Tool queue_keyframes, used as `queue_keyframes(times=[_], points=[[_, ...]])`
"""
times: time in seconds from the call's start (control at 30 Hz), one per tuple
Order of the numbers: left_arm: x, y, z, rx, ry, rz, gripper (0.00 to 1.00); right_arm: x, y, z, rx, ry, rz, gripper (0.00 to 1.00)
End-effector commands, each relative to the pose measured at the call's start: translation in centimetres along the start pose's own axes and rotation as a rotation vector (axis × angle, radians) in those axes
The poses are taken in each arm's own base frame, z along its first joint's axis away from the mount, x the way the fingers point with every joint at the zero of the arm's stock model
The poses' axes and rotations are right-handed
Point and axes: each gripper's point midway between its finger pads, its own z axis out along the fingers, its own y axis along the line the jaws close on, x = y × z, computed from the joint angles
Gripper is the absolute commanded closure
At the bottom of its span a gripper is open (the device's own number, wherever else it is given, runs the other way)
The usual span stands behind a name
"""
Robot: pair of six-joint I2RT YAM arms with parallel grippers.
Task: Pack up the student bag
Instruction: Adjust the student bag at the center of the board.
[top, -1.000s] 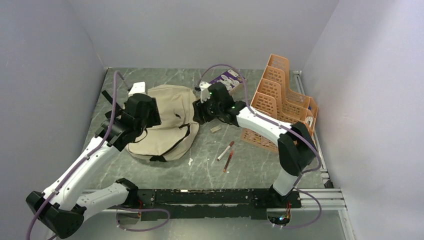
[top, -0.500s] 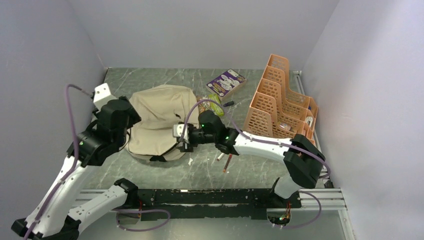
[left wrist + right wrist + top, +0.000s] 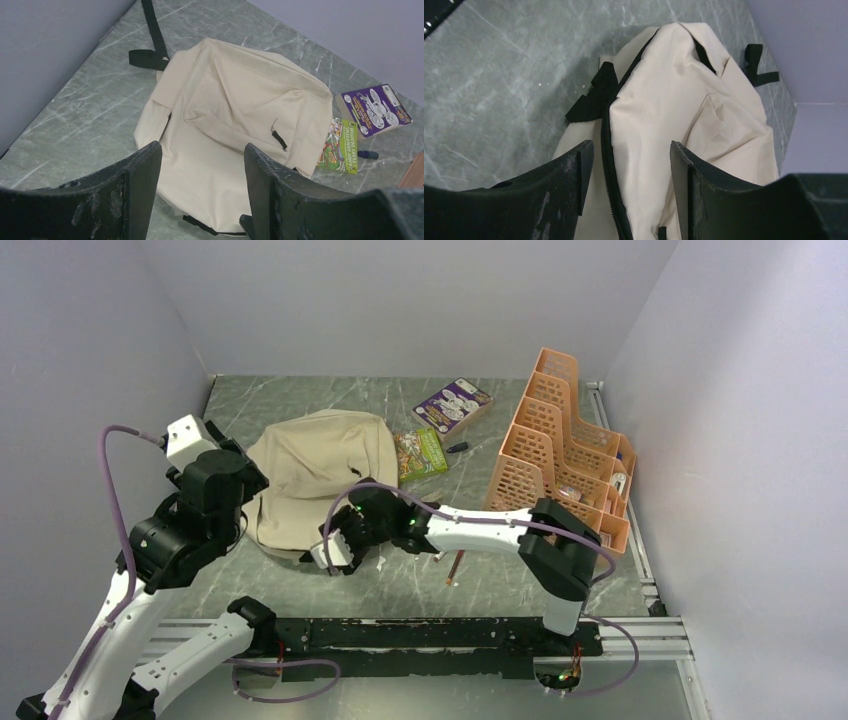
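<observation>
The student bag [image 3: 315,475], beige with black straps, lies flat on the table left of centre. My left gripper [image 3: 240,480] hovers open at the bag's left edge. In the left wrist view the bag [image 3: 235,110] fills the middle beyond the open gripper [image 3: 201,147], and nothing sits between the fingers. My right gripper [image 3: 348,520] stands open over the bag's near right edge. In the right wrist view the bag [image 3: 684,115] and its black zipper [image 3: 608,150] run between the spread fingers [image 3: 631,147], which hold nothing.
An orange perforated organizer [image 3: 560,440] stands at the right. A purple book [image 3: 452,405] and a green book [image 3: 420,452] lie to the right of the bag, with a small dark marker [image 3: 457,448] beside them. A pen [image 3: 457,565] lies near the right arm. A wall stands close on the left.
The right arm swung from the bag's right side round to its near edge. The left arm drew back to the left, off the bag. The books now show.
</observation>
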Motion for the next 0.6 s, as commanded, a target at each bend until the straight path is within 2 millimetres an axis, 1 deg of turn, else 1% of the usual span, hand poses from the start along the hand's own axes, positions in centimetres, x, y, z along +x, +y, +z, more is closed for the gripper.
queue_keyframes(times=[0.0, 0.07, 0.13, 0.2, 0.27, 0.33, 0.5, 0.57], points=[[0.0, 0.7, 0.1, -0.032, -0.011, -0.002, 0.34, 1.7, 0.8, 1.0, -0.059, 0.094, -0.090, 0.40], [0.1, 0.8, 0.1, -0.032, -0.008, 0.000, 0.34, 2.2, 0.9, 1.3, -0.061, 0.117, -0.102, 0.42], [0.3, 0.8, 0.1, -0.030, -0.003, 0.000, 0.34, 2.7, 0.6, 1.4, -0.044, 0.141, -0.109, 0.45], [0.3, 0.8, 0.1, -0.029, -0.003, -0.001, 0.34, 3.2, 0.5, 1.6, -0.037, 0.164, -0.115, 0.46], [0.4, 0.8, 0.1, -0.030, -0.003, -0.001, 0.34, 3.4, 0.2, 1.8, -0.028, 0.179, -0.112, 0.51], [0.3, 0.8, 0.1, -0.030, -0.005, 0.001, 0.34, 3.0, -0.2, 1.9, -0.016, 0.167, -0.088, 0.59], [0.6, 0.7, 0.3, -0.026, 0.001, 0.009, 0.35, 0.4, -1.2, 2.1, -0.012, 0.065, -0.026, 0.80], [0.5, 0.6, 0.3, -0.026, 0.001, 0.009, 0.35, -0.3, -1.5, 2.2, -0.013, 0.041, 0.004, 0.89]])
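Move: Just below the right fingertips runs the zipper edge of the student bag, about 4 cm down, 2 cm ahead and sideways level with them. The black strap end lies some 5 cm left, 1 cm back and 8 cm below; the zipper pull is roughly 17 cm ahead, 5 cm right and 8 cm below, and the green book 20 cm ahead, 19 cm right and 12 cm below. From the left hand that edge is about 15 cm right, 2 cm back and 23 cm down. Sinking about 4 cm with the open fingers straddling the zipper edge, the right hand eases a little forward and tips its fingers further down by nearly 10 degrees. It then shuts them on the black zipper band and the cloth beside it, pinching the edge from both sides while rising some 2 cm and moving about 1 cm left. ##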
